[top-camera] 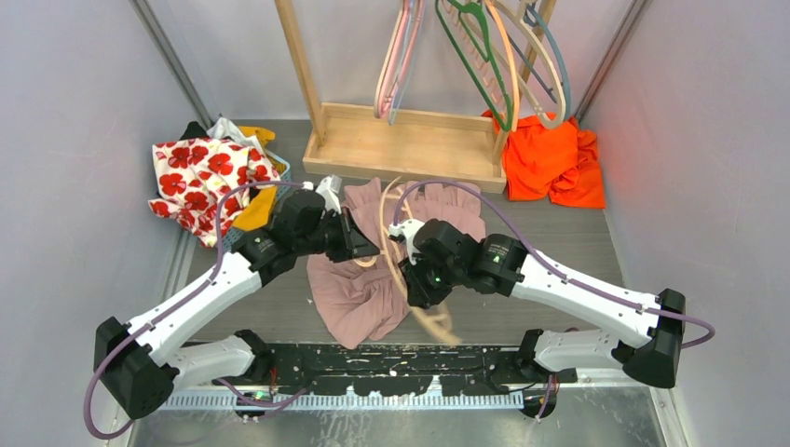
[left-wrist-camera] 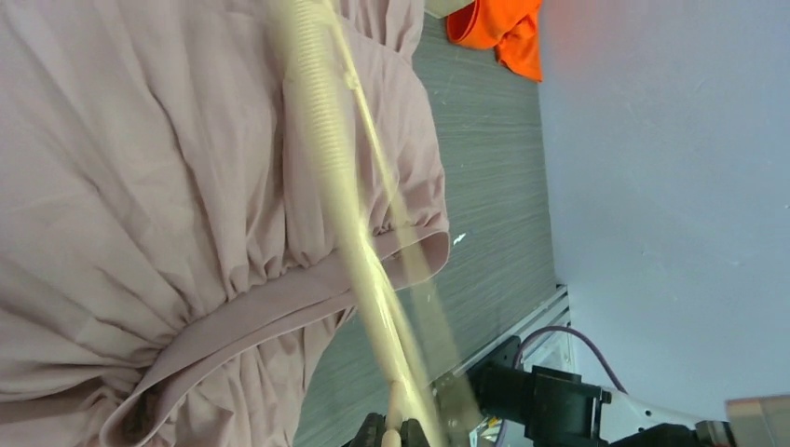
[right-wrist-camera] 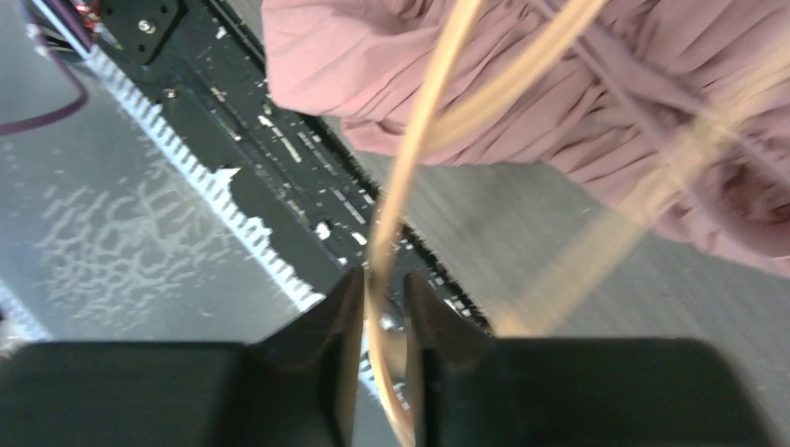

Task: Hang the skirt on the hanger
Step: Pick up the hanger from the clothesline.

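Note:
The pink skirt (top-camera: pixel 359 298) lies crumpled on the grey table between my two arms. A thin beige hanger (top-camera: pixel 396 265) hangs over it, blurred by motion. In the left wrist view the hanger (left-wrist-camera: pixel 326 177) crosses the gathered skirt (left-wrist-camera: pixel 140 186) and its waistband (left-wrist-camera: pixel 261 303), and its end sits between the fingers of my left gripper (left-wrist-camera: pixel 407 430), which is shut on it. My left gripper (top-camera: pixel 368 244) is at the skirt's upper left. My right gripper (right-wrist-camera: pixel 382 307) is open around the hanger's wire (right-wrist-camera: pixel 410 158), near the skirt's (right-wrist-camera: pixel 522 102) front edge.
A wooden rack (top-camera: pixel 401 140) with several coloured hangers (top-camera: pixel 484 56) stands at the back. An orange garment (top-camera: pixel 554 158) lies at the back right, and a red-flowered cloth (top-camera: pixel 210 177) fills a basket at the back left. The black base rail (top-camera: pixel 391 363) runs along the near edge.

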`<state>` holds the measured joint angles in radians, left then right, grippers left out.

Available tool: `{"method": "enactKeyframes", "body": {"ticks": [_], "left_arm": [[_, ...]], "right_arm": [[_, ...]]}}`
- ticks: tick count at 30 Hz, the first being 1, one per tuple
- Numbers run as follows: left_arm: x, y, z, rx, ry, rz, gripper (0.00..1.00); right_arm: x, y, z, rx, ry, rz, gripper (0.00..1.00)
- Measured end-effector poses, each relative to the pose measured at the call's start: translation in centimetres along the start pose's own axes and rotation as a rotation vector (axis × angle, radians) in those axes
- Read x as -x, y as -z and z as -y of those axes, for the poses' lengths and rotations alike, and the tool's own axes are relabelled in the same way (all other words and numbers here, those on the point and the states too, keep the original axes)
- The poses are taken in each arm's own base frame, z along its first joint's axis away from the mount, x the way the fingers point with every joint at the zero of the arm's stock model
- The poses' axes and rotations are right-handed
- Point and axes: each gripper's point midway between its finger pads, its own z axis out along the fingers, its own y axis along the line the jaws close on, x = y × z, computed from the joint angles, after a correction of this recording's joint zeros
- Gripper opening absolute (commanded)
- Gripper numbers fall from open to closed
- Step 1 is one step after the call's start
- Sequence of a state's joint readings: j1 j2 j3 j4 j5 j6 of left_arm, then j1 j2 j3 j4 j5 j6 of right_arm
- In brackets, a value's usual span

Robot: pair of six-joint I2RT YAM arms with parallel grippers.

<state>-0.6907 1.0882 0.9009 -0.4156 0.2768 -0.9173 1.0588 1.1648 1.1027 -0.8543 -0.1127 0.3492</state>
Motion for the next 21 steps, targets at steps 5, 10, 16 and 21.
{"method": "enactKeyframes", "body": {"ticks": [5, 10, 16, 21], "left_arm": [[-0.9, -0.4, -0.8, 0.015, 0.0, -0.013, 0.0], [-1.9, -0.4, -2.2, 0.072, 0.042, -0.034, 0.0], [-0.5, 0.7, -1.4, 0.143, 0.101, -0.013, 0.0], [1.4, 1.6, 0.9, 0.168, 0.167, 0.02, 0.0]], "right_arm": [[1.3, 0.5, 0.7, -0.039, 0.038, 0.074, 0.48], [2.7, 1.6, 1.1, -0.107, 0.089, 0.147, 0.48], [4.6, 1.2, 0.4, -0.253, 0.183, 0.229, 0.48], [4.2, 0.7, -1.8, -0.359, 0.318, 0.292, 0.5]]}}
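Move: Below the left hand, which already pinches the wooden hanger's hook, the skirt's waistband lies about 19 cm down, 7 cm to the right and 4 cm back. From the right hand, at the hanger's near arm, that waistband is some 17 cm down, 5 cm ahead and 2 cm left. The hanger's middle is about 7 cm ahead of the right hand, 2 cm left, near its height. The rack's wooden base lies 22 cm ahead of the left hand, 6 cm right, 18 cm below. Letting go of the hanger's near arm, the right hand opens to about half, moves forward and up some 3 cm each, then swings left and a little back while its fingers tilt about 30 degrees from steeply down towards forward. The left hand keeps its pinch on the hook, dips about 2.5 cm and then lifts nearly 5, turning some 10 degrees counter-clockwise. ##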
